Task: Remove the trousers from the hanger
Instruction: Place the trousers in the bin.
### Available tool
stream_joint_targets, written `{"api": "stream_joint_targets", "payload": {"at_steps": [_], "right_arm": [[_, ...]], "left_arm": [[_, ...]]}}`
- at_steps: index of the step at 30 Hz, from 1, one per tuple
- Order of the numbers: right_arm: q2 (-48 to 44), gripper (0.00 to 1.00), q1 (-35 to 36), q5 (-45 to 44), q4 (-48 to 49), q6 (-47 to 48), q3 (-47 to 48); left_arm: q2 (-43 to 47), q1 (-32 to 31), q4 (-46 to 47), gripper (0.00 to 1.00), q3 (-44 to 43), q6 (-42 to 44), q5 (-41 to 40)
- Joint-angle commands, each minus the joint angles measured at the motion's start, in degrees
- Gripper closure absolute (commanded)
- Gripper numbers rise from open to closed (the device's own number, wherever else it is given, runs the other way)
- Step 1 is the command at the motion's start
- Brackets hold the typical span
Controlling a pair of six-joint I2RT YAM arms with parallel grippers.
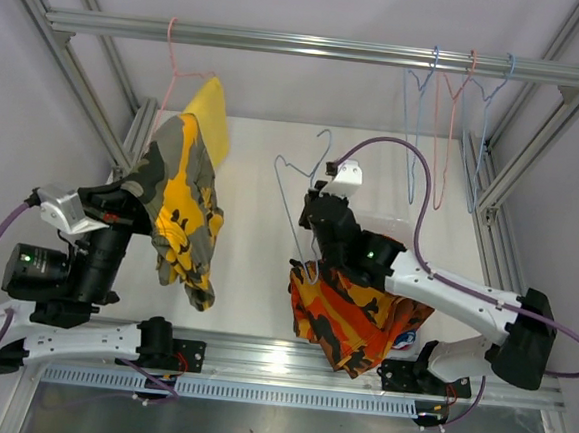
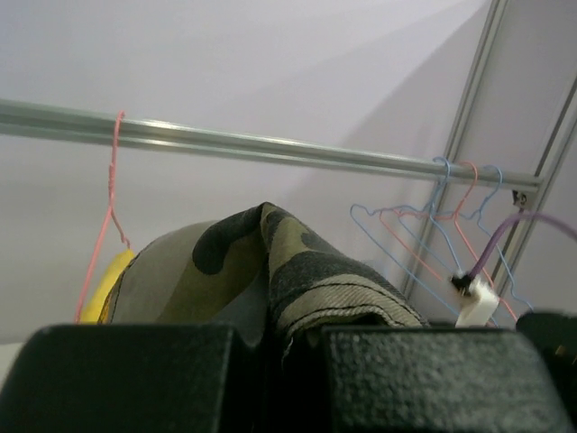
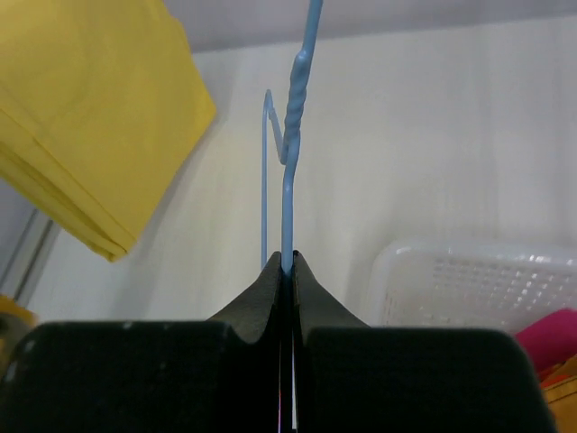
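My left gripper (image 1: 148, 203) is shut on the olive-yellow camouflage trousers (image 1: 181, 213), which hang down from it over the table; in the left wrist view the cloth (image 2: 306, 280) is pinched between the black fingers (image 2: 135, 379). Behind it, plain yellow trousers (image 1: 213, 115) hang on a pink hanger (image 1: 169, 62) on the rail. My right gripper (image 1: 313, 196) is shut on the wire of a bare light-blue hanger (image 3: 288, 162), held off the rail. Orange camouflage trousers (image 1: 347, 316) lie under the right arm.
A white plastic basket (image 3: 469, 280) beside the right gripper holds magenta-pink cloth (image 3: 550, 334). Three empty blue and pink hangers (image 1: 448, 119) hang at the rail's right end. The metal rail (image 1: 313, 46) and frame posts (image 1: 537, 126) border the space.
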State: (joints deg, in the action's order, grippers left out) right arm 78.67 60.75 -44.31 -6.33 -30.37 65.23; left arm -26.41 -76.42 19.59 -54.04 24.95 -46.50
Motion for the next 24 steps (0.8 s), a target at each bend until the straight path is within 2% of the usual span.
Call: {"api": "stream_joint_targets", "payload": {"at_steps": [1, 7, 11, 24], "right_arm": [[-6.8, 1.00, -0.2, -3.0, 0.7, 10.6, 9.0], [-12.5, 1.00, -0.2, -1.7, -6.0, 20.7, 18.5], [-15.4, 1.00, 0.1, -1.4, -11.1, 23.5, 25.1], [-24.3, 1.00, 0.1, -1.7, -16.6, 22.5, 21.2]], "left_arm": [[1.5, -0.1, -0.2, 0.99, 2.3, -4.0, 4.3], [1.0, -0.1, -1.6, 0.99, 8.0, -8.9, 6.1], [-1.5, -0.1, 0.3, 0.99, 10.8, -11.7, 7.7], [-21.0, -0.7, 5.3, 0.99, 2.0, -14.2, 13.5]]}}
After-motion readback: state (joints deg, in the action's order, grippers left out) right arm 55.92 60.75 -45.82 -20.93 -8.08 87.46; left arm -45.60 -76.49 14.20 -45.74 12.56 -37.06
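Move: From the left gripper, which holds the grey-and-yellow camouflage trousers, the bin lies about 33 cm right, 6 cm ahead and 46 cm down. The yellow trousers hang some 25 cm ahead and 2 cm left, about 10 cm lower. The right gripper grips the emptied blue hanger; the rail spot by the hung hangers is roughly 22 cm ahead, 24 cm right and 30 cm up. The orange camouflage trousers lie about 9 cm back, 11 cm right and 23 cm below it. Keep the left gripper shut on the trousers and swing them right about 17 cm while lowering some 13 cm towards the bin, the descent easing late, rolling the wrist so its left side rises about 25 degrees and turning it slightly clockwise. Meanwhile lift the right gripper, still pinching the empty hanger, about 25 cm up and 14 cm right with a slight draw back, tipping its fingers up some 20 degrees towards the hung hangers, then sink a touch. ##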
